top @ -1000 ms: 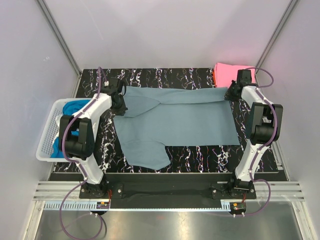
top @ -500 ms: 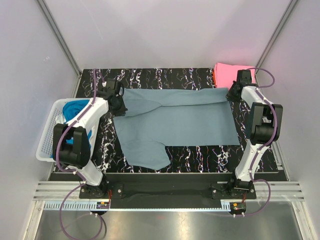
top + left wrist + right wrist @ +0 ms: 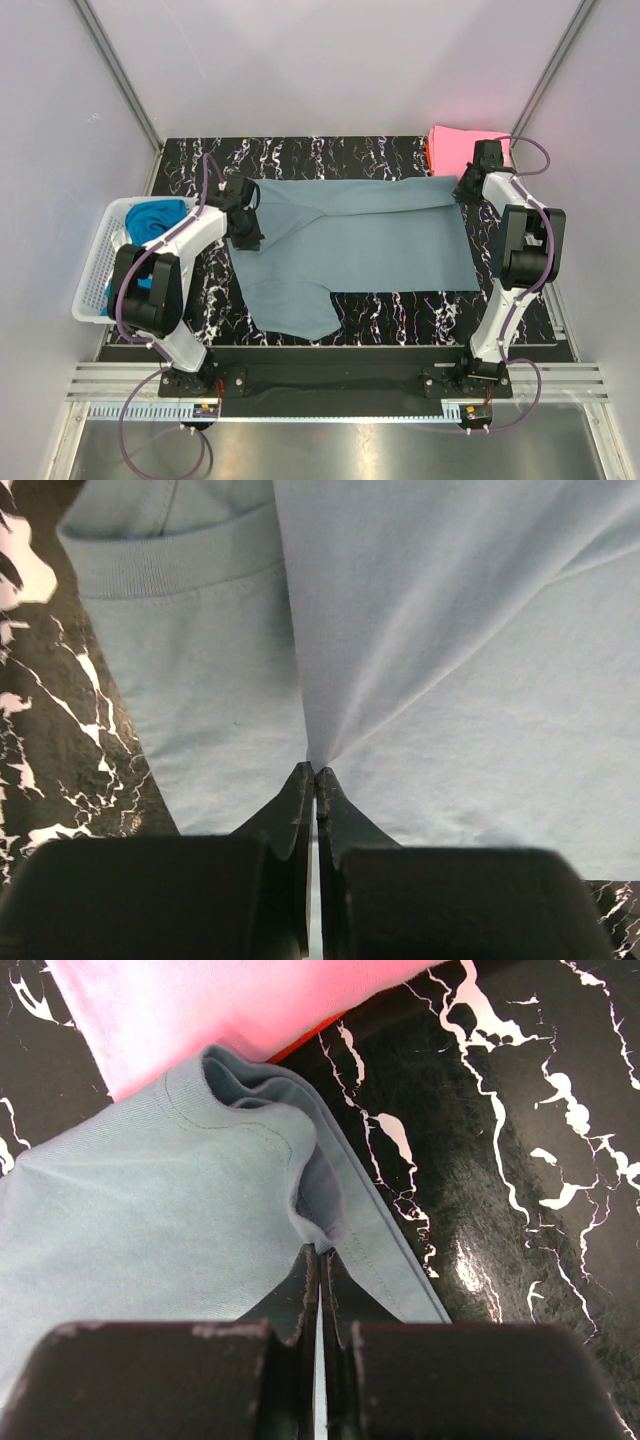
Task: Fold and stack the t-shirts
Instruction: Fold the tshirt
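Observation:
A dusty grey-blue t-shirt [image 3: 350, 240] lies spread across the black marbled table. My left gripper [image 3: 245, 235] is at its left end. In the left wrist view this gripper [image 3: 315, 772] is shut on a pinched-up fold of the shirt [image 3: 450, 680], with the ribbed collar [image 3: 170, 565] just beyond. My right gripper [image 3: 463, 188] is at the shirt's far right corner. In the right wrist view it [image 3: 320, 1252] is shut on the bunched hem corner of the shirt [image 3: 150, 1210]. A folded pink t-shirt [image 3: 462, 145] lies at the back right, an orange-red edge [image 3: 300, 1042] showing under it.
A white mesh basket [image 3: 95, 290] stands off the table's left edge with bright blue and teal t-shirts [image 3: 150, 215] inside. One sleeve of the grey-blue shirt [image 3: 290, 310] reaches toward the near edge. Pale walls close in the table on three sides.
My left gripper has moved toward the near edge and slightly right, drawing the shirt's left end with it. The right gripper has stayed in place at the far right corner.

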Motion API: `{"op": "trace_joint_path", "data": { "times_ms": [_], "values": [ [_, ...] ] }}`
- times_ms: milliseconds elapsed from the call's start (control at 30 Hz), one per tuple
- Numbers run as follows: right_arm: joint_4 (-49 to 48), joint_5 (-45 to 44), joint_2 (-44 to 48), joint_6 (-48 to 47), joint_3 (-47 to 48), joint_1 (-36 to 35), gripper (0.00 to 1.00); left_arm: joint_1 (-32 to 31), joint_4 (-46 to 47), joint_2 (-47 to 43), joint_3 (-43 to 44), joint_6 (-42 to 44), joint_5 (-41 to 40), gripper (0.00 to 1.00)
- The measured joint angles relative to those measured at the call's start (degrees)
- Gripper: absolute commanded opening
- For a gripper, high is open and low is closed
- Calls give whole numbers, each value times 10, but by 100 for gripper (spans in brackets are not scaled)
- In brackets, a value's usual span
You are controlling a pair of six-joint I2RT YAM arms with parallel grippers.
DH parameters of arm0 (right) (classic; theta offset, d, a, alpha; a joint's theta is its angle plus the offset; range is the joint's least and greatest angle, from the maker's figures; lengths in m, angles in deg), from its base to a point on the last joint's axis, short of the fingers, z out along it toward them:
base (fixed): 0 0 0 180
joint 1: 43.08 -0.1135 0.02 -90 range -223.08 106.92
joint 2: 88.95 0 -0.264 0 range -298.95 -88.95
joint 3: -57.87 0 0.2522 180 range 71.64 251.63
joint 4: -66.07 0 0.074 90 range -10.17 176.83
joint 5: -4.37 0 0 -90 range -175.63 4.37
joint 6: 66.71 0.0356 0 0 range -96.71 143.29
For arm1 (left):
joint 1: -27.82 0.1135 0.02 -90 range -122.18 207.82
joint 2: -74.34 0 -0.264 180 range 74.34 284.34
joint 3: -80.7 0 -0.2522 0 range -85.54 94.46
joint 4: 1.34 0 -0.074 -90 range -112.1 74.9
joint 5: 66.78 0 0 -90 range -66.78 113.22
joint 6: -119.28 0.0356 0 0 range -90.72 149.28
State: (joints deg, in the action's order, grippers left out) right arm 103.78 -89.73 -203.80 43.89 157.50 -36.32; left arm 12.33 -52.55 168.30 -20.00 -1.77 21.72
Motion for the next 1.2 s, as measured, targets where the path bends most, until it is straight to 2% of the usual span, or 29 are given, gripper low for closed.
{"op": "trace_joint_path", "data": {
  "times_ms": [133, 167, 200, 233, 300, 400, 533, 667, 800, 967, 1200],
  "values": [
    [1, -4, -1, 0, 0, 0, 0, 0, 5, 0, -20, -5, 12, 8],
    [1, -5, -1, 0, 0, 0, 4, 0, 7, 0, -24, -6, 16, 11],
    [1, -6, -2, 1, 0, 0, 6, 0, 7, 0, -25, -7, 21, 22],
    [2, -7, -3, 1, 0, 0, 9, 0, 8, 0, -26, -6, 27, 27],
    [8, -9, -4, 3, 2, 0, 22, 0, 10, 0, -26, -7, 39, 39],
    [37, -24, -5, 4, 13, 0, 36, 0, 6, -7, -26, -8, 49, 44],
    [120, -64, -4, 29, 59, 1, 42, -4, -6, -53, -26, -2, 44, 50],
    [173, -83, 23, 65, 55, 2, 41, -14, -1, -97, -28, 6, 41, 50],
    [192, -82, 92, 99, -36, 2, 38, -19, 39, -99, -73, 5, 58, 49],
    [195, -76, 117, 125, -113, 2, 37, -20, 49, -85, -156, -9, 61, 49],
    [179, -81, 146, 161, -223, 2, 37, -20, 53, -82, -186, -25, 53, 49]
  ]
}}
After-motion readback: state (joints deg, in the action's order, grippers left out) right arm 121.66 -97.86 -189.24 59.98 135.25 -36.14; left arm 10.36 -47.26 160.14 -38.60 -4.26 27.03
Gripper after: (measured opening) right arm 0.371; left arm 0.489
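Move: The left fingers hold the t-shirt's raised layer; the sleeve seam they head for is about 9 cm back, straight in line and 6 cm below. Beyond it the near sleeve's middle lies some 15 cm back and 7 cm right of the hand. The right fingers pinch the layer's far-right end, with the shirt's near-right corner roughly 21 cm back, 4 cm right and 5 cm below. The pink stack sits 9 cm ahead and 3 cm right of that hand. Dipping slightly, both hands open about halfway to let go of the t-shirt's layer, lift clear, then draw back towards their own base and sink towards the near side of the shirt. The left rises about 4 cm, then swoops back and down over the sleeve seam; the right travels some 18 cm back towards the near-right corner, its fingers tipping steeper and turning clockwise. ##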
